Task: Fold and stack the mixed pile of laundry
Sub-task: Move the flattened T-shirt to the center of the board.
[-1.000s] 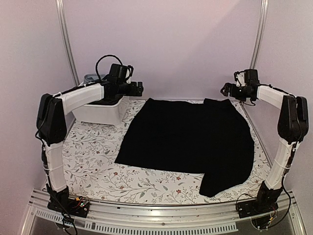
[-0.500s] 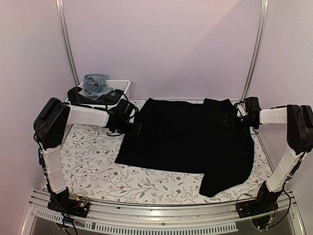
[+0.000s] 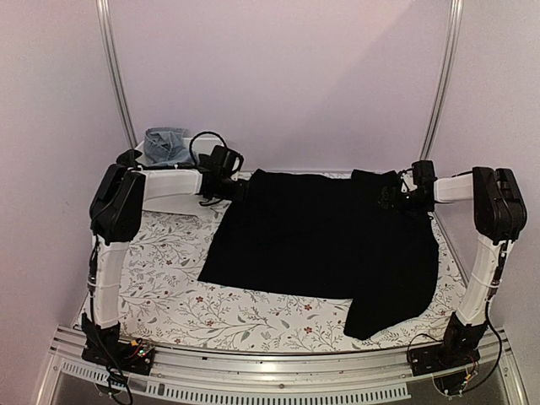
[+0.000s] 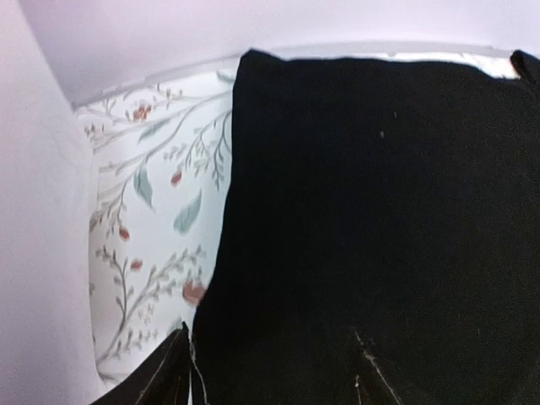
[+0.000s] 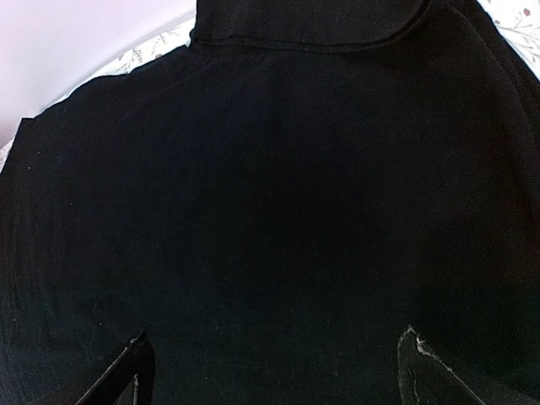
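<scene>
A large black cloth (image 3: pixel 325 245) lies spread flat across the middle of the table, with one lobe reaching toward the near right. My left gripper (image 3: pixel 245 187) is low at the cloth's far left corner. In the left wrist view its jaws stand apart astride the edge of the black cloth (image 4: pixel 371 211): one finger (image 4: pixel 164 375) is over the table cover, the other (image 4: pixel 371 380) over the fabric. My right gripper (image 3: pixel 386 196) is down at the far right corner, wide open over the black cloth (image 5: pixel 270 169). Light blue denim jeans (image 3: pixel 166 145) and dark clothes (image 3: pixel 128 157) are heaped at the back left.
The floral table cover (image 3: pixel 169 270) shows bare to the left of and in front of the cloth. The bin under the jeans is mostly hidden behind my left arm. Metal posts (image 3: pixel 114 76) (image 3: pixel 439 84) rise at both back corners, close to the wall.
Both arms came down from above the table to the cloth's far corners. The left arm came down in front of the bin, uncovering more of the jeans, and its jaws narrowed. The right jaws stayed wide.
</scene>
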Robot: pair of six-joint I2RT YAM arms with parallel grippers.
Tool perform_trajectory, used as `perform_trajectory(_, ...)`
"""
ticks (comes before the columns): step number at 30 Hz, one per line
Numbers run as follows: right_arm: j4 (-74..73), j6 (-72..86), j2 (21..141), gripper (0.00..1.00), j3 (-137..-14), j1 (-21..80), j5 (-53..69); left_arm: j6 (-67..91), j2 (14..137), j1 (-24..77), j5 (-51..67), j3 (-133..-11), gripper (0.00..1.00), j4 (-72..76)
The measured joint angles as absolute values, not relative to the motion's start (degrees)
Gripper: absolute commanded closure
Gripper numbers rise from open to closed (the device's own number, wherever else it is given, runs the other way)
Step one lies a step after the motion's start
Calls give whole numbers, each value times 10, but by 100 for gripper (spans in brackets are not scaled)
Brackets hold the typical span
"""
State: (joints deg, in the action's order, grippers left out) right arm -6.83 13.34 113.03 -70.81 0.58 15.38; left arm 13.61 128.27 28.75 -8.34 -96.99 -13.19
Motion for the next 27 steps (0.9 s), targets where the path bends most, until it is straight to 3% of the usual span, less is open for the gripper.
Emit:
perform_trajectory(4,-71,133,1143,2,-727,6,140,110,1373,279,-86,-1106,52,-143)
perform_trajectory(10,-77,131,1156,2,-736,6,136,77,1484,280,-86,-1242,56,-161)
perform_trajectory(19,-100,128,1197,2,-784,6,126,67,1548,271,-110,-1321,62,-220)
perform_trajectory(27,-131,124,1249,4,-860,6,143,63,1543,247,-121,-1309,70,-234)
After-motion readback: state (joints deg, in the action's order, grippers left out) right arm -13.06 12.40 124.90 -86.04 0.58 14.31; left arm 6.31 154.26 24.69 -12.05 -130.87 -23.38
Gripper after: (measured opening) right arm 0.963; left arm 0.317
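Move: The T-shirt's left edge, where I want my left fingers, is about 9 cm ahead of that hand, barely 1 cm to its left and 7 cm below. The shirt's far-left corner lies some 17 cm ahead and 4 cm right, and the basket about 18 cm left and 5 cm ahead. From my right hand, the folded flap is about 14 cm ahead, 4 cm left and 5 cm down, with the shirt's right edge some 10 cm to the right. I reach my left hand forward about 9 cm along the shirt's left edge, veering slightly right, then sink about 6 cm until the fingertips come down on the cloth with the edge between them. Low down, I pull some 4 cm left as the fingers close to about half their starting gap. My right hand, still wide open, eases about 5 cm forward towards the folded flap and sinks 2 cm. ##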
